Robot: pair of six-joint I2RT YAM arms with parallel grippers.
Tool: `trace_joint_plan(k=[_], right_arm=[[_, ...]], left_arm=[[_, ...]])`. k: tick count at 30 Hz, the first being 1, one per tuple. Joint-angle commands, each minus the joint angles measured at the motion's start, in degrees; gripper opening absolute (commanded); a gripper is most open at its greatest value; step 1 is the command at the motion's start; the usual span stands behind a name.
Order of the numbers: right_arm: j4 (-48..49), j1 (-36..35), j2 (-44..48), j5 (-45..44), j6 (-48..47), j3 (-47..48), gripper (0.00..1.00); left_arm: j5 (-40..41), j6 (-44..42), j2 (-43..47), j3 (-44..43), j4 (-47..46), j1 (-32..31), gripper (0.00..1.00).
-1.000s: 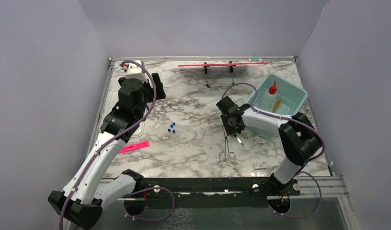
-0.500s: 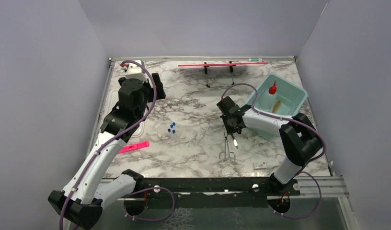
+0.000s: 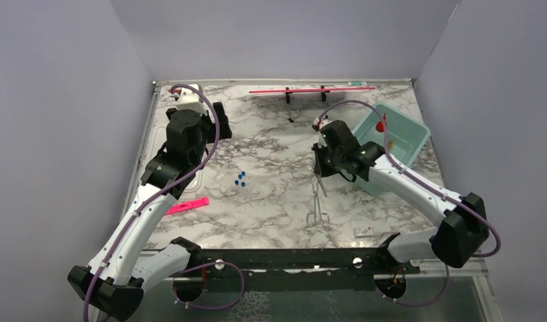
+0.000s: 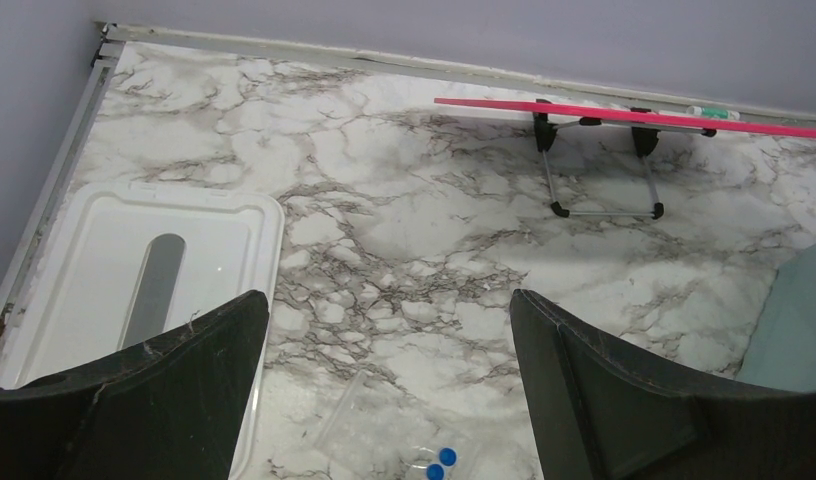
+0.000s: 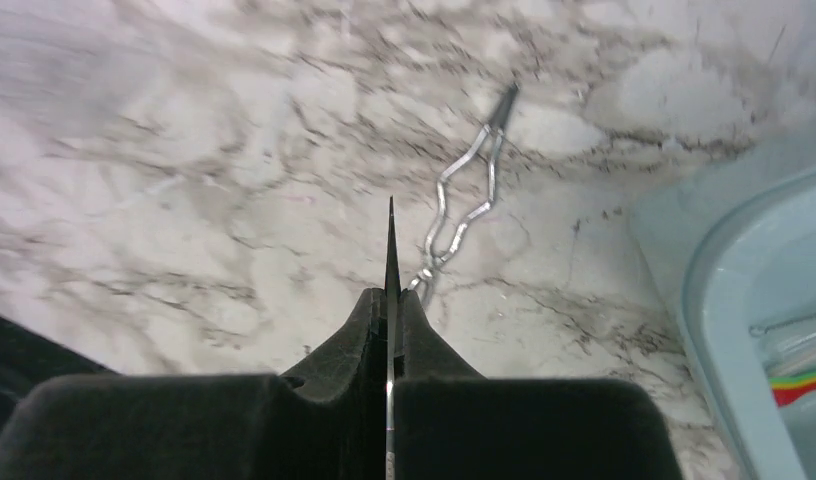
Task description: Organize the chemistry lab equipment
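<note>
My right gripper (image 3: 320, 163) (image 5: 391, 300) is shut on a thin dark metal rod (image 5: 391, 240) whose point sticks out past the fingertips, held above the marble. The metal forceps (image 3: 317, 204) (image 5: 464, 200) lie flat just below and beside it. Blue-capped clear tubes (image 3: 240, 180) (image 4: 439, 465) lie mid-table, below my left gripper (image 3: 221, 125) (image 4: 389, 390), which is open and empty. The squeeze bottle with red nozzle (image 3: 381, 123) stands in the teal bin (image 3: 411, 137) (image 5: 744, 290), partly hidden by my right arm.
A white tray (image 4: 134, 290) lies at the left edge under my left arm. A flat pink strip (image 3: 187, 205) lies front left. A long red rod on a black stand (image 3: 311, 90) (image 4: 624, 112) runs along the back. A small white item (image 3: 363, 231) lies front right.
My right arm has risen and swung toward the back with the thin rod in its fingers; the tool that lay beside the forceps is off the table. The left arm has not moved.
</note>
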State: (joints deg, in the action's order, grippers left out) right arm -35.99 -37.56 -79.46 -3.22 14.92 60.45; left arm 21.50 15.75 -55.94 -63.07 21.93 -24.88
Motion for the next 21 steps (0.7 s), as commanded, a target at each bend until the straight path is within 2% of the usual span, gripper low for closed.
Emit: trace_joint_plan(k=[1,10,13,14,16,21], right_arm=[[2.96,0.03,5.43,3.78,-0.67,6.11,0.01],[5.99,0.08,12.10,-24.79,3.75,14.24,0.01],[0.32,1.11,12.00,-39.43,7.67,16.92,0.01],[-1.84,1.97,11.82,-41.78,9.07,17.51,0.01],[-4.47,5.04,12.04,-42.51,11.35,17.24,0.01],[-7.16,16.05,12.37,-35.93,15.88,13.60,0.01]], left_arm=[[-0.03,-1.06,0.24,-0.17,-1.63,-0.34,0.94],[-0.10,-1.11,-0.06,-0.48,-1.76,-0.43,0.94],[-0.12,-1.06,-0.27,-0.84,-1.74,-0.43,0.94],[-0.26,-1.00,-0.28,-1.09,-1.72,-0.43,0.94],[-0.43,-0.89,-0.08,-1.35,-1.72,-0.43,0.94],[-0.19,-0.48,0.61,-0.70,-1.20,-0.42,0.94]])
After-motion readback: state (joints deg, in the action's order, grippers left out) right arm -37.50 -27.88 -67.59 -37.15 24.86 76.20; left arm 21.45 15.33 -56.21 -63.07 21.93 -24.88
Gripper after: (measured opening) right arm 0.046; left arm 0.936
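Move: My right hand already holds the slim metal tweezers clear of the table. The teal box they go to has its middle about 20 cm to my right, 11 cm ahead and 7 cm lower; the wash bottle stands inside it, some 14 cm ahead and 19 cm to the right of my hand. The tongs lie about 12 cm below, 5 cm back and 2 cm right. From my left hand, the box is roughly 45 cm right, 5 cm ahead and 27 cm down. I lift the pinched tweezers steeply with my right hand, about 20 cm in all, reaching some 7 cm forward on the way. Once well clear of the table I sweep them about 13 cm right, to high over the teal box's left side, turning my wrist clockwise some 40 degrees and tipping my fingers up from their steep downward slant. My fingers keep their shut grip. ##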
